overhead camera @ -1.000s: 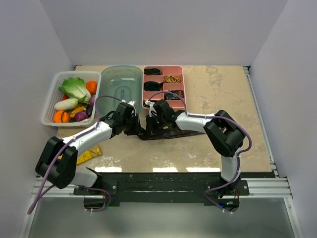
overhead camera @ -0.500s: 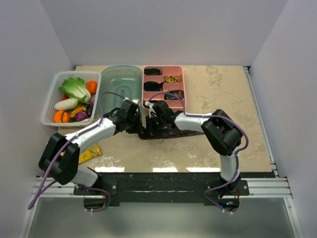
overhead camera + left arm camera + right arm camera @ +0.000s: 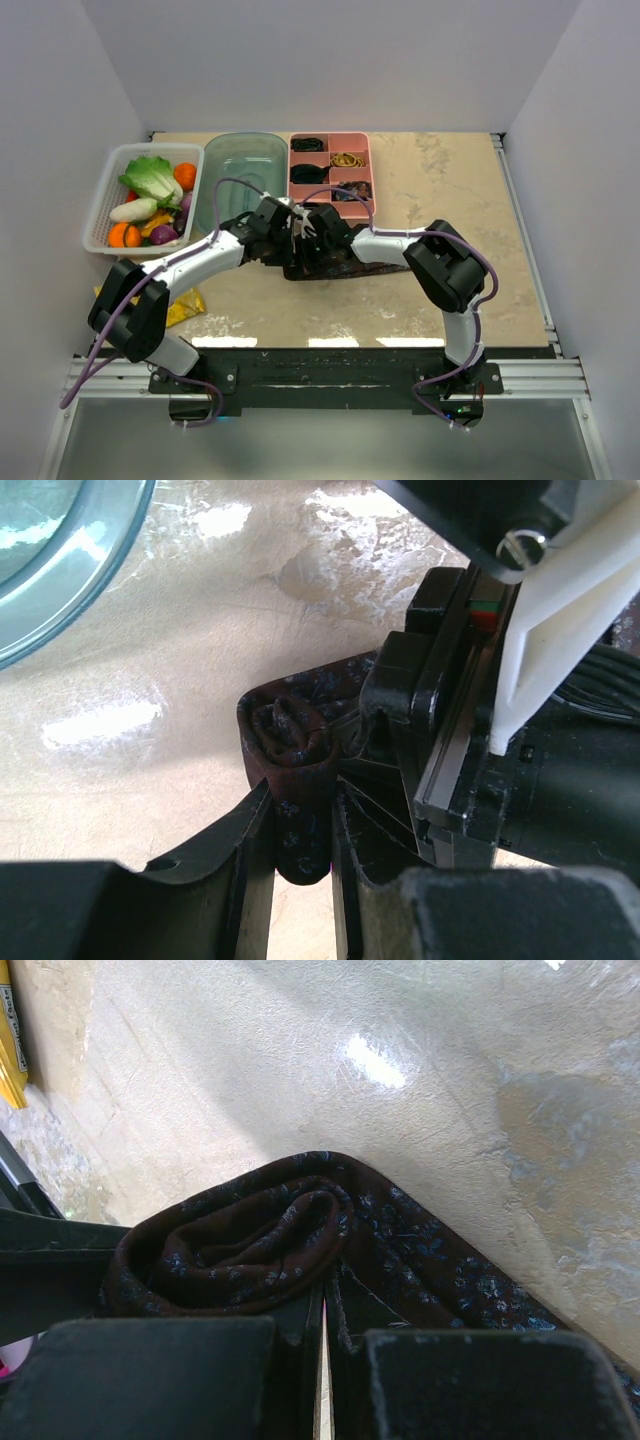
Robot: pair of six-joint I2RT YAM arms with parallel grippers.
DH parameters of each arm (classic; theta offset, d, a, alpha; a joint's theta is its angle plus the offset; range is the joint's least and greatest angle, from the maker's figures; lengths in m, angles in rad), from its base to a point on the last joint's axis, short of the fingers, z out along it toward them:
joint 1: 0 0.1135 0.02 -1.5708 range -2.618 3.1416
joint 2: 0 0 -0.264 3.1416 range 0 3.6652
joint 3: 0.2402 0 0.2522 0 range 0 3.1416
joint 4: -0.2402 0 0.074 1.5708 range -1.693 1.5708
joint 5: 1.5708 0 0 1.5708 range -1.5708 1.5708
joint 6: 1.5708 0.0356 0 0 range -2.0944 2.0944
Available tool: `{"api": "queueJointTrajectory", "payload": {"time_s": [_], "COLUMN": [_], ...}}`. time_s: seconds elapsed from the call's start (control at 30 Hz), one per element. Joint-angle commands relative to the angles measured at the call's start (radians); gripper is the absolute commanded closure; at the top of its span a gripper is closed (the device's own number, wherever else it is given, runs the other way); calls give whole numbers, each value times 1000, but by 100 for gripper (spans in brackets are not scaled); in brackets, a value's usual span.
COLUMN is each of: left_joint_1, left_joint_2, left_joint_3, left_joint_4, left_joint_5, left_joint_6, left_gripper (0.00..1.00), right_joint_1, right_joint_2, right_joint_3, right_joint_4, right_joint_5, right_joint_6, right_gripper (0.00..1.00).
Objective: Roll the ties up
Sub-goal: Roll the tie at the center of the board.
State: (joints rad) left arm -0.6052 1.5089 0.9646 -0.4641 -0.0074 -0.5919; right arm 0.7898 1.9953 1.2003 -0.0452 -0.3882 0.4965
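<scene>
A brown-maroon speckled tie [image 3: 352,268] lies on the table just ahead of the two arms, its left end wound into a small roll [image 3: 293,732]. My left gripper [image 3: 303,825] is shut on that roll, and the fabric fills the gap between its fingers. From the opposite side my right gripper [image 3: 325,1305] is shut with nothing between its jaws, its tips resting against the roll [image 3: 235,1240]. The flat length of the tie [image 3: 450,1270] runs off to the right. In the top view, both grippers meet at the roll, left gripper [image 3: 293,248] and right gripper [image 3: 310,246].
A pink compartment tray [image 3: 370,170] with dark rolled items stands behind the grippers. To its left is a clear teal tub [image 3: 245,172], then a white basket [image 3: 100,205] of vegetables. A yellow packet [image 3: 186,310] lies near the left arm.
My left arm has shifted slightly to the right, keeping its gripper with the rolled end close against the right gripper. The right gripper has stayed in place.
</scene>
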Motion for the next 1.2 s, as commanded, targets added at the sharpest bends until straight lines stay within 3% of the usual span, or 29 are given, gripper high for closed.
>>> {"api": "queueJointTrajectory", "payload": {"time_s": [0.0, 0.53, 1.17], "left_joint_1": [-18, -18, -39], "left_joint_2": [7, 14, 120], "left_joint_3": [62, 128, 240], "left_joint_4": [-7, -214, -439], "left_joint_5": [-29, -232, -394], "left_joint_6": [18, 40, 30], "left_gripper": [85, 100, 100], "right_joint_1": [12, -46, -152], "right_joint_2": [-19, -107, -182], "right_joint_3": [28, -28, -71], "right_joint_4": [30, -10, -48], "right_joint_5": [-32, -11, 0], "right_joint_6": [4, -29, -68], "right_gripper": [100, 100, 100]}}
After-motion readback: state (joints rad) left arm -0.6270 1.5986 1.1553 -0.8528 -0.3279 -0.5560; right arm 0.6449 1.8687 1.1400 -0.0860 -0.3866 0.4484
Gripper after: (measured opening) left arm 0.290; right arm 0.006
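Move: The left hand already pinches the rolled end of the tie just above the board and takes it to the bare spot about 6 cm to its left. The green tub's middle is some 20 cm ahead of this hand and 13 cm left; the pink tray's is about 21 cm ahead and 10 cm right. From the right hand's closed fingertips the roll lies about 3 cm left, level fore and aft, and the unrolled strip's middle roughly 14 cm right. Leftward along the board, the left hand draws the tie roll about 6.5 cm away from the right hand, keeping its pinch and tilting steadily some 25 degrees so its fingertips swing left. The right hand first stays down against the tie beside the roll, then lifts clear with fingers shut, going about 5 cm right and 4 cm forward, rising over the strip and sinking slightly at the end. ##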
